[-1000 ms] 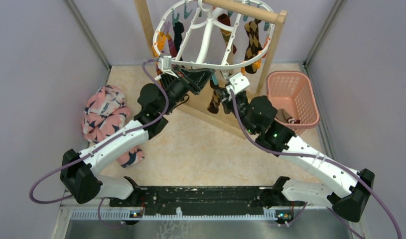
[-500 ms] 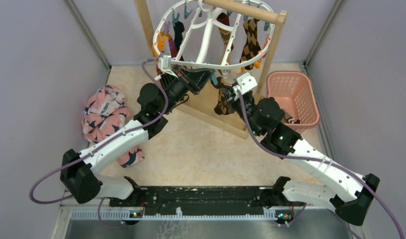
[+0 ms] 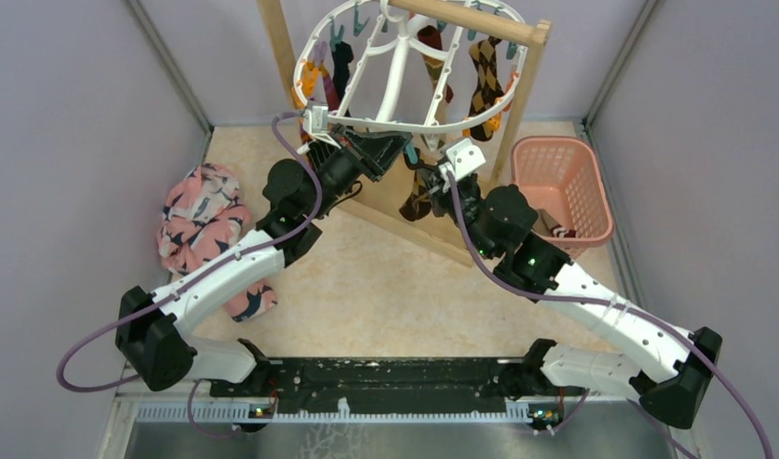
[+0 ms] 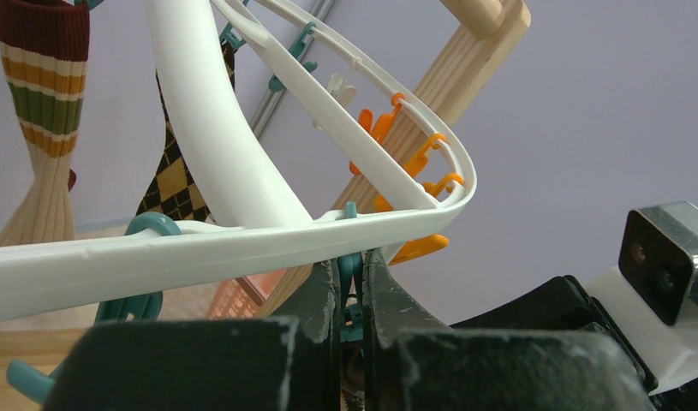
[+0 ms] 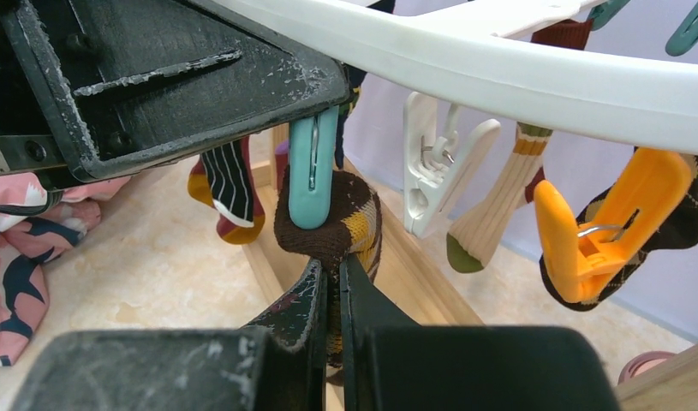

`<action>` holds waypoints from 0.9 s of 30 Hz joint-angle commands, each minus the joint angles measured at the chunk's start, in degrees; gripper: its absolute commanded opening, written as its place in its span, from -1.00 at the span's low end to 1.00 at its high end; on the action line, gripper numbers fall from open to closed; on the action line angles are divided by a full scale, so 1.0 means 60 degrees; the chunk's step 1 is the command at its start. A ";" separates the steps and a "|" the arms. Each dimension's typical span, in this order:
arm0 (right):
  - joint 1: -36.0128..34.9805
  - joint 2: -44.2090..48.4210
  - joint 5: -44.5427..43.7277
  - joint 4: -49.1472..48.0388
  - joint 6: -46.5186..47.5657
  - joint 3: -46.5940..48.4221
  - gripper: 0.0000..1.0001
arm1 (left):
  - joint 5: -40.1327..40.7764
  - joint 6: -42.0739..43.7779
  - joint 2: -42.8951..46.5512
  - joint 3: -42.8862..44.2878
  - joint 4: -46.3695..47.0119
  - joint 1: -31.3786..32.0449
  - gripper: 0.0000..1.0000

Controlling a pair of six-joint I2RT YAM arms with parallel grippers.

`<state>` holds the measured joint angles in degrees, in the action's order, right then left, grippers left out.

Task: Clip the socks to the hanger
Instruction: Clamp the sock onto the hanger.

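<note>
The white oval hanger (image 3: 397,72) hangs from the wooden rack, with several socks clipped to it, among them an argyle one (image 3: 483,81) and a black one (image 3: 342,65). My left gripper (image 4: 352,259) is shut on the handles of a teal clip (image 4: 349,281) just under the hanger's rim (image 4: 199,248). My right gripper (image 5: 332,264) is shut on a brown-and-yellow argyle sock (image 5: 328,227). It holds the sock's bunched top right at the lower end of that teal clip (image 5: 311,171). In the top view both grippers meet below the near rim, the left (image 3: 401,148) beside the right (image 3: 425,182).
The tall wooden rack (image 3: 521,91) carries the hanger. A pink lattice basket (image 3: 588,186) stands at the right. A pink bird-print cloth (image 3: 202,225) lies at the left. A white clip (image 5: 431,163) and an orange clip (image 5: 602,223) hang next to the teal one.
My right gripper, still holding the sock, swung slightly right and then back left under the rim. The left arm has stayed still on the clip.
</note>
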<state>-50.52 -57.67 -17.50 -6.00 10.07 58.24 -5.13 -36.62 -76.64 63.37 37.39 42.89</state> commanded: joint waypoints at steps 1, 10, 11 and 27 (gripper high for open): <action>-0.0103 -0.0034 0.0147 -0.0806 0.0073 0.0368 -1.00 | -0.0610 -0.0160 0.0086 -0.0088 -0.0414 0.0031 -1.00; -0.0105 -0.0027 0.0276 -0.0835 0.0096 0.0504 -1.00 | -0.0592 -0.0220 0.0013 -0.0090 -0.0445 -0.0015 -0.98; -0.0105 -0.0027 0.0292 -0.0832 0.0095 0.0517 -1.00 | -0.0627 -0.0220 0.0007 -0.0089 -0.0445 -0.0024 -0.90; -0.0105 -0.0027 0.0360 -0.0831 0.0008 0.0445 -1.00 | -0.0804 -0.0182 0.0049 -0.0176 -0.0298 -0.0030 -0.05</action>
<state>-50.52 -58.15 -16.10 -7.31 10.04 58.24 -6.96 -37.54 -76.64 63.24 37.01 42.24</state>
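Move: The teal clip is already squeezed between the left fingertips, just under the hanger's rim. The sock's cuff hangs about 3 cm below that hand, 2 cm back and 2 cm to the right, and a white clip about 5 cm right and 1 cm ahead. From the right hand, which already grips the sock, the teal clip lies some 4 cm ahead, 3 cm left and 5 cm up; the cuff is 2 cm ahead, 1 cm left, 2 cm up. The teal clip is let go at its squeezed handles: after a brief hold the left fingers spread to nearly half open, the hand itself staying in place with no real turn, so that the jaws can shut on the sock's cuff. Below, the right hand keeps its shut grip on the sock and eases only about half a centimetre to its left. ##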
